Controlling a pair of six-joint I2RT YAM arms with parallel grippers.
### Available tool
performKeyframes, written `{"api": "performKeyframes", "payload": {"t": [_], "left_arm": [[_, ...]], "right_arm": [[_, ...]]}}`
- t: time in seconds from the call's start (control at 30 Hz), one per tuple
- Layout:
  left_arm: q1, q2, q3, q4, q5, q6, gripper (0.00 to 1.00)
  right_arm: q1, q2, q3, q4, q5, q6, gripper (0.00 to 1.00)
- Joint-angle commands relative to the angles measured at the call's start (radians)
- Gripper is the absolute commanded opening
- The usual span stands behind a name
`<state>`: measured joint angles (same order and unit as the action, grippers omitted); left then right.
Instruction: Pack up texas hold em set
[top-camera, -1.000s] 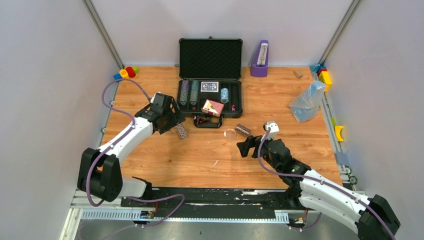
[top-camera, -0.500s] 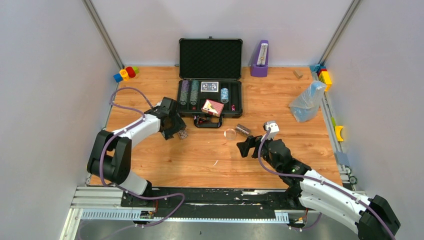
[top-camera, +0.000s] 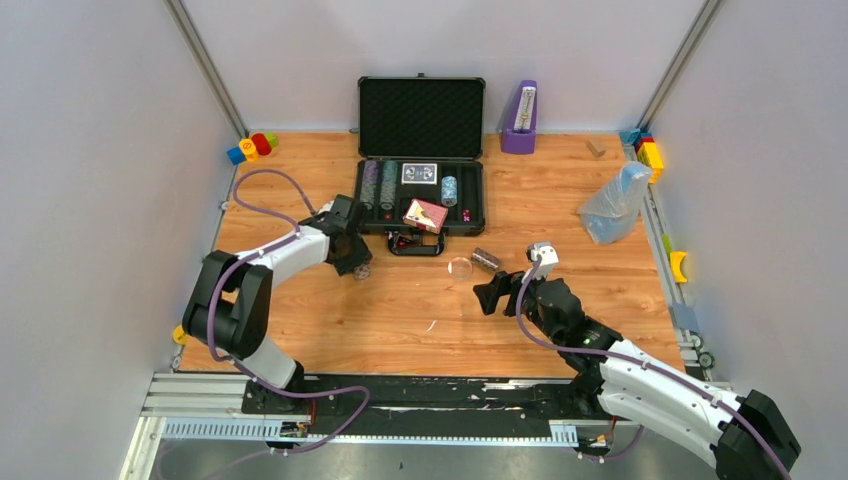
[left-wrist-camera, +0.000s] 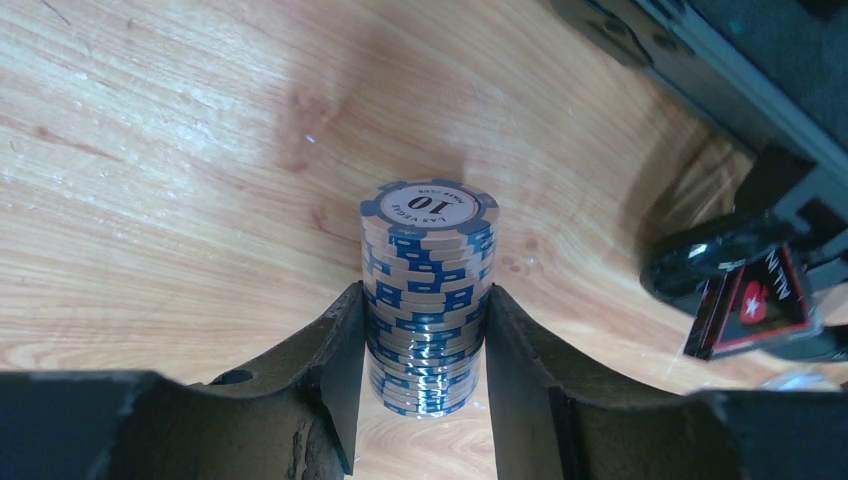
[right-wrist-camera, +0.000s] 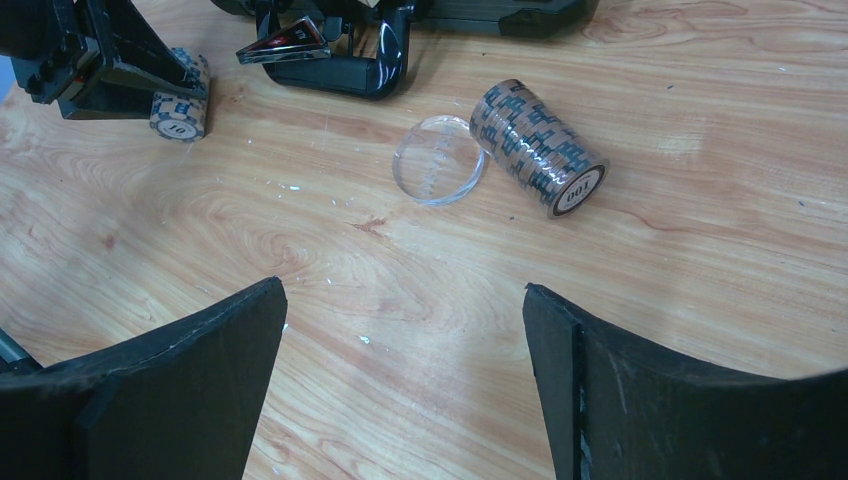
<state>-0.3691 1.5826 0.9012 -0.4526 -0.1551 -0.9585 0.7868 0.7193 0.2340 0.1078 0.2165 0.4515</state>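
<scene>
The black briefcase (top-camera: 478, 205) lies open at the back middle with its foam lid up. It holds rows of chips (top-camera: 379, 185), a blue deck (top-camera: 419, 173) and a red deck (top-camera: 425, 214) lying tilted. My left gripper (top-camera: 355, 262) is shut on a blue-and-white chip stack (left-wrist-camera: 430, 290) marked 10, low over the table left of the case handle (top-camera: 416, 243). A brown chip stack (right-wrist-camera: 535, 145) marked 100 lies on its side next to a clear disc (right-wrist-camera: 438, 160). My right gripper (right-wrist-camera: 405, 310) is open and empty just short of them.
A purple metronome (top-camera: 520, 118) stands right of the case lid. A clear plastic bag (top-camera: 615, 203) lies at the right. Coloured toys (top-camera: 252, 146) sit in the back left corner and coloured blocks (top-camera: 648, 150) along the right edge.
My left gripper has moved down onto the blue-and-white chip stack and closed on it; its elbow has swung inward. The right arm has not moved.
</scene>
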Motion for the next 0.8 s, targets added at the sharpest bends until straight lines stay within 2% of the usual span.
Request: {"api": "performKeyframes", "payload": {"t": [0.0, 0.1, 0.2, 0.3, 0.47, 0.7, 0.77], "left_arm": [[-0.078, -0.054, 0.079, -0.031, -0.089, 0.144, 0.32], [-0.132, -0.073, 0.117, -0.044, -0.122, 0.21, 0.16], [-0.144, -0.105, 0.132, -0.027, -0.107, 0.257, 0.11], [-0.145, -0.139, 0.118, 0.034, -0.046, 0.31, 0.01], [-0.145, -0.193, 0.117, 0.119, 0.038, 0.343, 0.0], [-0.145, -0.289, 0.045, 0.266, 0.103, 0.442, 0.0], [-0.145, -0.303, 0.022, 0.31, 0.154, 0.492, 0.0]], "right_arm": [[-0.001, -0.001, -0.001, 0.021, 0.002, 0.01, 0.9], [-0.001, 0.001, -0.002, 0.023, 0.001, 0.009, 0.9], [-0.001, 0.0, -0.001, 0.021, 0.0, 0.009, 0.9], [-0.001, -0.003, -0.001, 0.021, 0.002, 0.009, 0.9], [-0.001, 0.004, -0.001, 0.024, 0.002, 0.01, 0.89], [-0.003, 0.04, 0.061, 0.057, 0.006, 0.074, 0.61], [-0.004, 0.095, 0.138, 0.046, 0.027, 0.09, 0.59]]}}
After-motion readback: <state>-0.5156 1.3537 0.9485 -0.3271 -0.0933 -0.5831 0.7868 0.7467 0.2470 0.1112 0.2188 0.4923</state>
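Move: The left gripper already grips the 10-chip stack low over the table. The open case it is carried to has its middle about 17 cm ahead and 14 cm to the right, at roughly the same height. The case handle sits some 6 cm ahead and 13 cm right, and the card box about 12 cm ahead, 16 cm right and a little higher. From the right gripper, the case's middle is roughly 27 cm ahead, 16 cm left and 7 cm lower. Keep the left gripper pinched on the chip stack and lift it off the table, easing right first and then mostly up, about 10 cm up and 6 cm right in all, towards the case's near edge. On the way turn the wrist clockwise by some 25 degrees and tilt the fingertips outward. Late on, narrow the empty right gripper by about a third, holding it in place. ##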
